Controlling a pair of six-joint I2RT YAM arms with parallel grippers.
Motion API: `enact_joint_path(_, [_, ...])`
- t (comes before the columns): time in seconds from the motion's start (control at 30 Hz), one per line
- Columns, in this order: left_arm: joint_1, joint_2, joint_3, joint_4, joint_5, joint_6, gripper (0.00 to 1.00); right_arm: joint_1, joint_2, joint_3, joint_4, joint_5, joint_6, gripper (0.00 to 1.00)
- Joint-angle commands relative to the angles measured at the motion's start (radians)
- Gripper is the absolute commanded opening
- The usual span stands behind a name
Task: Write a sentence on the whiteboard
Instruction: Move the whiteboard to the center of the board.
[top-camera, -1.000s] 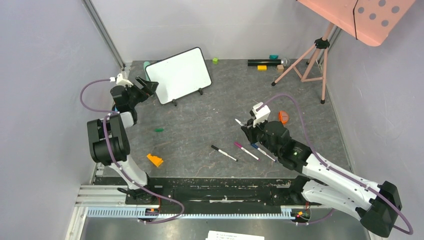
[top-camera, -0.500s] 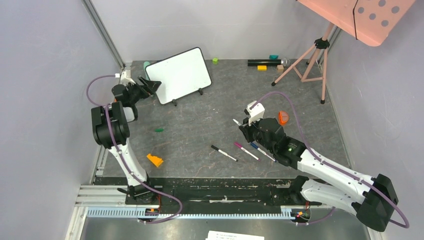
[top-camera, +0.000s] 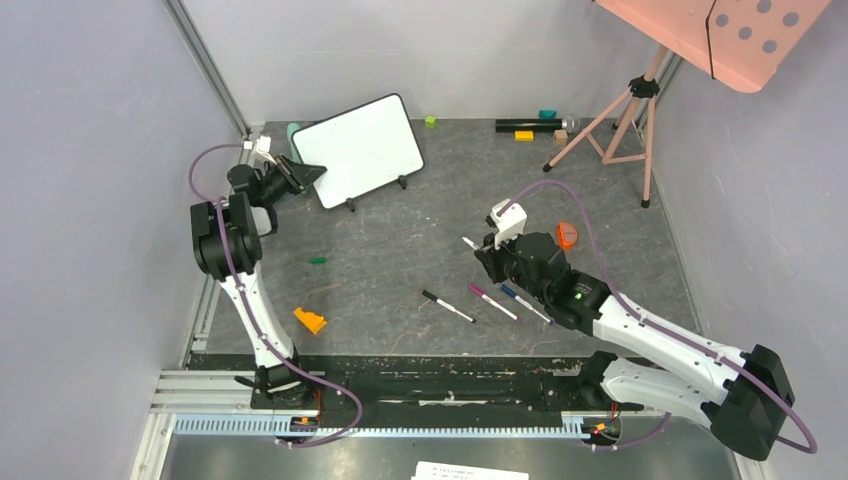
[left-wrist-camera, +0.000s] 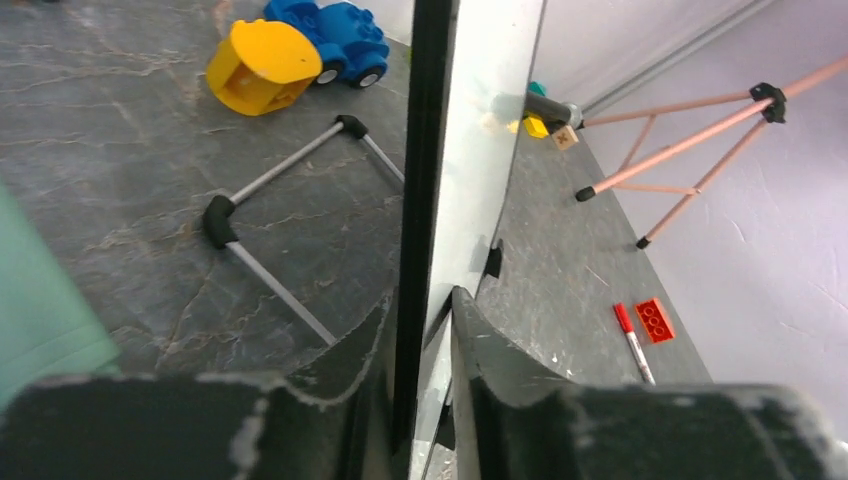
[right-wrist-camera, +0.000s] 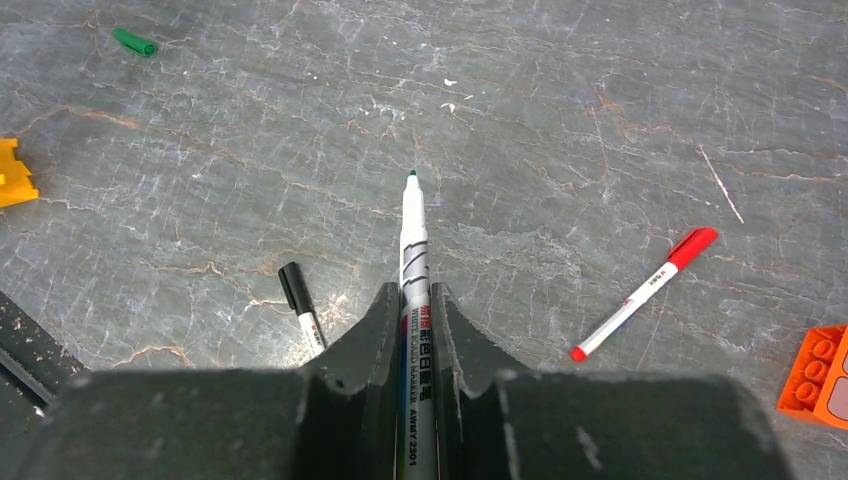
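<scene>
The whiteboard (top-camera: 362, 145) stands tilted on its little feet at the back of the table. Its face is plain white and no sentence is in view on it. My left gripper (top-camera: 305, 172) is at the board's lower left edge. In the left wrist view the black frame (left-wrist-camera: 430, 150) runs between the fingers, and the left gripper (left-wrist-camera: 425, 298) is shut on that edge. My right gripper (top-camera: 484, 248) hovers mid-table, shut on an uncapped whiteboard marker (right-wrist-camera: 413, 240). The marker's green tip points away from the gripper, above the bare tabletop.
Black (top-camera: 447, 306), pink (top-camera: 493, 301) and blue (top-camera: 525, 303) markers lie under the right arm. A green cap (top-camera: 318, 260) and an orange piece (top-camera: 309, 320) lie on the left. A tripod (top-camera: 620, 120) holds a pink dotted panel (top-camera: 740, 35) at the back right. A yellow-and-blue toy (left-wrist-camera: 265, 50) sits behind the board.
My left gripper has moved right onto the whiteboard's edge and closed from wide open. My right gripper has drifted slightly left with the marker.
</scene>
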Motion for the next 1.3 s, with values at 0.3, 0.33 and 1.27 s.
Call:
enact_joint_path(0.3, [0.000, 0.055, 0.055, 0.065, 0.150, -0.086, 0.02, -0.003, -0.041, 0.037, 0.019, 0.015, 0.004, 0.00])
enact_joint_path(0.33, [-0.001, 0.054, 0.053, 0.067, 0.163, -0.085, 0.02, -0.004, -0.041, 0.040, 0.017, 0.018, 0.003, 0.00])
enact_joint_path(1.27, [-0.131, -0.064, -0.147, 0.563, 0.334, -0.459, 0.02, -0.005, -0.109, 0.000, 0.022, 0.009, 0.044, 0.00])
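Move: The whiteboard's left edge already stands between my left hand's half-shut fingers; the board's middle lies about 12 cm to the right, 6 cm farther out and about level. A mint tube lies some 11 cm ahead and 7 cm left, a yellow block roughly 20 cm ahead and 8 cm right, both about 9 cm lower. From my right hand, the whiteboard's middle is some 35 cm ahead, 32 cm left and 7 cm lower. I close my left fingers to pinch the whiteboard's left edge, rising a little, and after a short hold draw the board right and back towards the middle of the table, about 9 cm right and 8 cm back, faster at the end, while the hand turns some 25 degrees clockwise. My right hand keeps its grip on the uncapped marker and lifts slightly, about 2.5 cm. ##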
